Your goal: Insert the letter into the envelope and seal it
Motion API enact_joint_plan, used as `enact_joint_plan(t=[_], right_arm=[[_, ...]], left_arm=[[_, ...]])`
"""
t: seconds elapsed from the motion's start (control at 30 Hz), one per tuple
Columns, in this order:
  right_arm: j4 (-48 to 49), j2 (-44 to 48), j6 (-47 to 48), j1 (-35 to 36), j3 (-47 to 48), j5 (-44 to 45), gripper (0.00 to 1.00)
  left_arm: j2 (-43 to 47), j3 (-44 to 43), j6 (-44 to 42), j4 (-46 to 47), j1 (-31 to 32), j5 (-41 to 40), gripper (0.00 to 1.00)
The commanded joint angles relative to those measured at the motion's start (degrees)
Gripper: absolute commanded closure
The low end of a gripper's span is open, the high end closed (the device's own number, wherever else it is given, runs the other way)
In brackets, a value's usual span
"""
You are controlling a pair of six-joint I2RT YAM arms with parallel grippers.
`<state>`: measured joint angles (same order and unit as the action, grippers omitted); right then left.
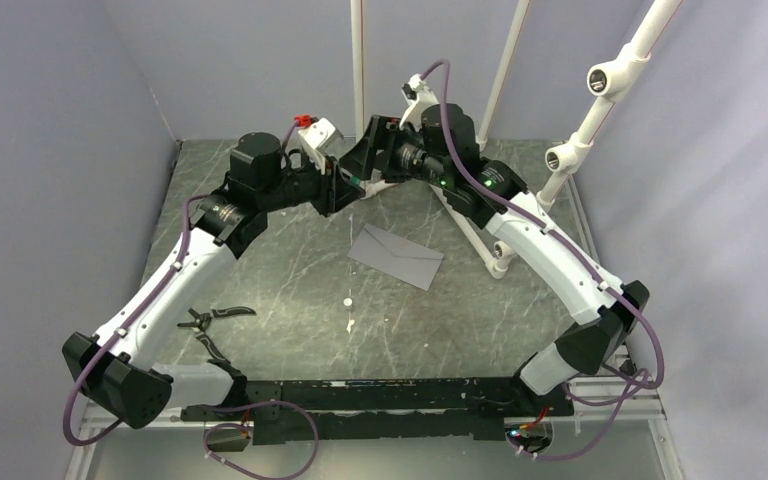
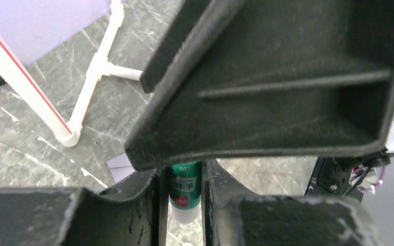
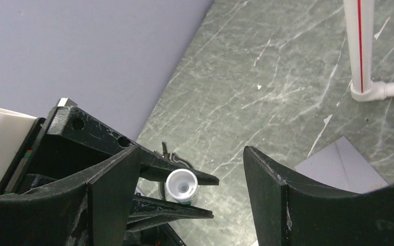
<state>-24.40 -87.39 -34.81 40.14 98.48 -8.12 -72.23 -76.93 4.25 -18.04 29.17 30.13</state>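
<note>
The grey envelope point(image 1: 396, 255) lies flat mid-table, and one corner of it shows in each wrist view point(image 2: 119, 165) point(image 3: 338, 166). The letter is out of view. My left gripper point(image 1: 345, 188) point(image 2: 183, 177) hovers behind the envelope. It is shut on a green-and-white glue stick point(image 2: 184, 192) point(image 3: 181, 185), whose white end sticks out past the fingers. My right gripper point(image 1: 370, 150) point(image 3: 190, 171) faces it, open. Its fingers point(image 3: 267, 179) stand apart on either side of the stick's end without touching it.
A white pipe stand point(image 1: 492, 250) rises right of the envelope. Two small white bits point(image 1: 347, 301) lie in front of it. Black pliers point(image 1: 215, 320) rest near my left arm. Grey walls close in the left and back.
</note>
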Motion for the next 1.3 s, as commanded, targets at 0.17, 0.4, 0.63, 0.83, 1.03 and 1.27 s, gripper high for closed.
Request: enact_joint_plan(t=[0.17,0.4,0.63,0.83,1.03,1.27], right_arm=[[-4.03,-0.90,-0.98,0.82,5.12,3.59,0.48],[-1.36,-0.26,-0.37,0.75,3.18,0.43,0.71],[3.93,1.53,2.82,-0.42,0.01,-8.00,0.94],[15.92,6.16,12.68,-3.76,-7.40,-29.77,1.00],[19.06,11.55,25.40,-4.85,-13.07,-45.94,1.00],[21.37,12.13,22.23,-6.75,-12.90,-49.98,0.88]], left_arm=[[0.87,-0.50,4.37,4.14,0.01,-5.17,0.98],[0.42,-0.81,4.27,3.84,0.00,-4.80,0.98],[0.59,-1.88,3.61,2.78,-0.03,-1.04,0.98],[1.60,-2.80,0.82,1.10,-0.01,9.53,0.98],[1.79,-5.31,-2.46,-2.23,0.00,21.22,0.98],[2.04,-5.36,1.04,3.70,0.01,33.77,0.97]])
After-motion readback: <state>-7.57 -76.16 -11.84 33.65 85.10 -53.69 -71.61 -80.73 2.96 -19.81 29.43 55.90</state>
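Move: The glue stick is already in the left fingers, with its middle about 1 cm above that hand's point and its white-rimmed end up. From the open right hand the stick lies about 2 cm back and 1 cm below, already between its spread fingers. On the table some 32 cm below the left hand, the envelope lies about 5 cm ahead and 8 cm to the right, and the small white cap about 5 cm back and 3 cm to the left. The right hand hardly shifts while its wide-open fingers close on the upper, white-rimmed end of the glue stick, just above the left fingers, which keep their hold on the barrel. With both gripping, the hands then swing back towards the bases together and rise about 3 cm, the right going back some 10 cm and turning about 40 degrees counter-clockwise, the left going back about 7 cm and turning roughly 25 degrees clockwise, so that the two grips twist against each other. ##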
